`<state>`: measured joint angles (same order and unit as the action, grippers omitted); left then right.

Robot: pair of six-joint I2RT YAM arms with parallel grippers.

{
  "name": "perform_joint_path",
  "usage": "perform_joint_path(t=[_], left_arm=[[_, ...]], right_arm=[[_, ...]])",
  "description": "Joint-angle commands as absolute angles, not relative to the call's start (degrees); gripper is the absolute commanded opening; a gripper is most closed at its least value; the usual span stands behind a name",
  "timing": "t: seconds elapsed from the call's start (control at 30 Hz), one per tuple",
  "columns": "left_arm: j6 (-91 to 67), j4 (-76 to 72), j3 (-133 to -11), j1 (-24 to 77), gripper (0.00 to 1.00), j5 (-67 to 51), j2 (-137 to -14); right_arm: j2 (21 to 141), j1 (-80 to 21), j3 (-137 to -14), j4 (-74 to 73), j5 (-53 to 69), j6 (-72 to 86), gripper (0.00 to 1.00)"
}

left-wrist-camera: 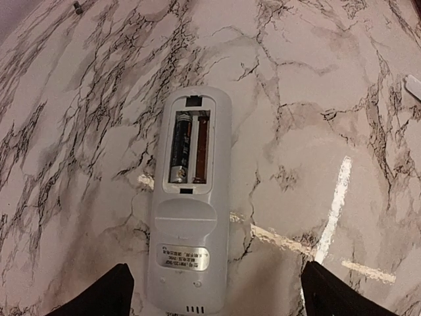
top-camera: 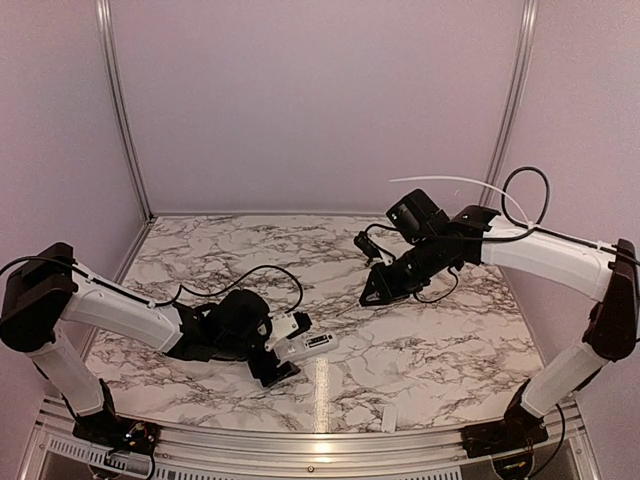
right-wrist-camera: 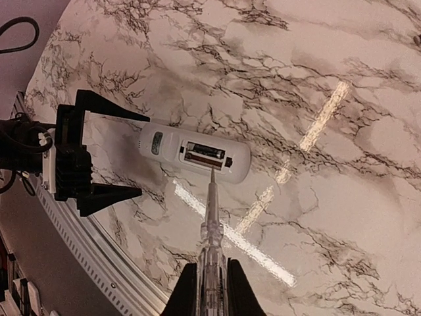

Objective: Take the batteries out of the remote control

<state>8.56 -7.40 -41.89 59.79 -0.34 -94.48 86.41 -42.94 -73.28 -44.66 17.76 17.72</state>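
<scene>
The white remote control (left-wrist-camera: pixel 189 224) lies back up on the marble table, its compartment open. One dark battery (left-wrist-camera: pixel 180 146) sits in the left slot; the slot beside it looks reddish brown, and I cannot tell if it holds one. My left gripper (left-wrist-camera: pixel 217 296) is open, its fingertips (left-wrist-camera: pixel 110 295) on either side of the remote's near end and clear of it. In the top view the remote (top-camera: pixel 318 343) lies just right of that gripper (top-camera: pixel 288 350). My right gripper (right-wrist-camera: pixel 210 276) is shut on a thin clear stick (right-wrist-camera: pixel 212 217), raised above the table, with the tip pointing at the compartment (right-wrist-camera: pixel 205 155).
A small flat white piece (left-wrist-camera: pixel 413 87) lies to the right, near the table's front edge (top-camera: pixel 389 420). A tiny dark object (left-wrist-camera: pixel 77 8) lies at the top left of the left wrist view. Purple walls and metal rails (top-camera: pixel 120 110) enclose the marble table (top-camera: pixel 450 350).
</scene>
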Motion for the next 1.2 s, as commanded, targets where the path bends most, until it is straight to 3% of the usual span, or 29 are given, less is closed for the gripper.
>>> perform_joint_path(t=[0.0, 0.23, 0.67, 1.0, 1.17], left_arm=[[10.7, -7.0, -41.7, 57.6, 0.91, -5.0, -95.1], [11.3, -6.8, -43.6, 56.5, 0.83, -6.0, -98.0], [0.7, -1.5, -46.3, 56.8, 0.72, -8.8, -99.2], [-9.5, -4.6, -47.4, 60.1, 0.71, -13.1, -100.6], [-12.5, -0.3, -51.0, 60.1, 0.73, -4.3, -101.4]], right_arm=[[89.1, -45.8, -75.3, -43.8, 20.1, 17.8, 0.0], [94.8, -49.1, -77.8, -43.2, 19.7, 20.1, 0.0], [91.5, -48.8, -74.7, -42.8, 14.7, 24.6, 0.0], [86.6, -46.9, -70.7, -41.8, 13.8, 26.2, 0.0], [84.5, -46.8, -68.9, -41.6, 13.3, 27.3, 0.0]])
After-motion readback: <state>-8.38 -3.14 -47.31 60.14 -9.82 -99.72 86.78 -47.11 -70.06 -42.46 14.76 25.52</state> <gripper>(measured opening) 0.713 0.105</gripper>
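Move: The remote lies open-bay-up with its plain end by the left hand's wide-open fingers; its middle is about 6 cm to that hand's right, 3 cm ahead and 3 cm below. From the right hand, which holds the pointed tool, the remote's middle is roughly 12 cm left, level fore and aft and 16 cm down. The loose battery cover lies some 19 cm back and 6 cm right of the right hand. The right hand keeps its grip on the pointed tool and sweeps left and down about 4 cm each, and a little back, towards the remote, then lifts part-way and draws some 3 cm to the right. Meanwhile the open left hand sinks 2 cm around the remote's plain end, then draws back and right, tipping about 20 degrees as its fingers close by a quarter, one ending against the remote's side. ##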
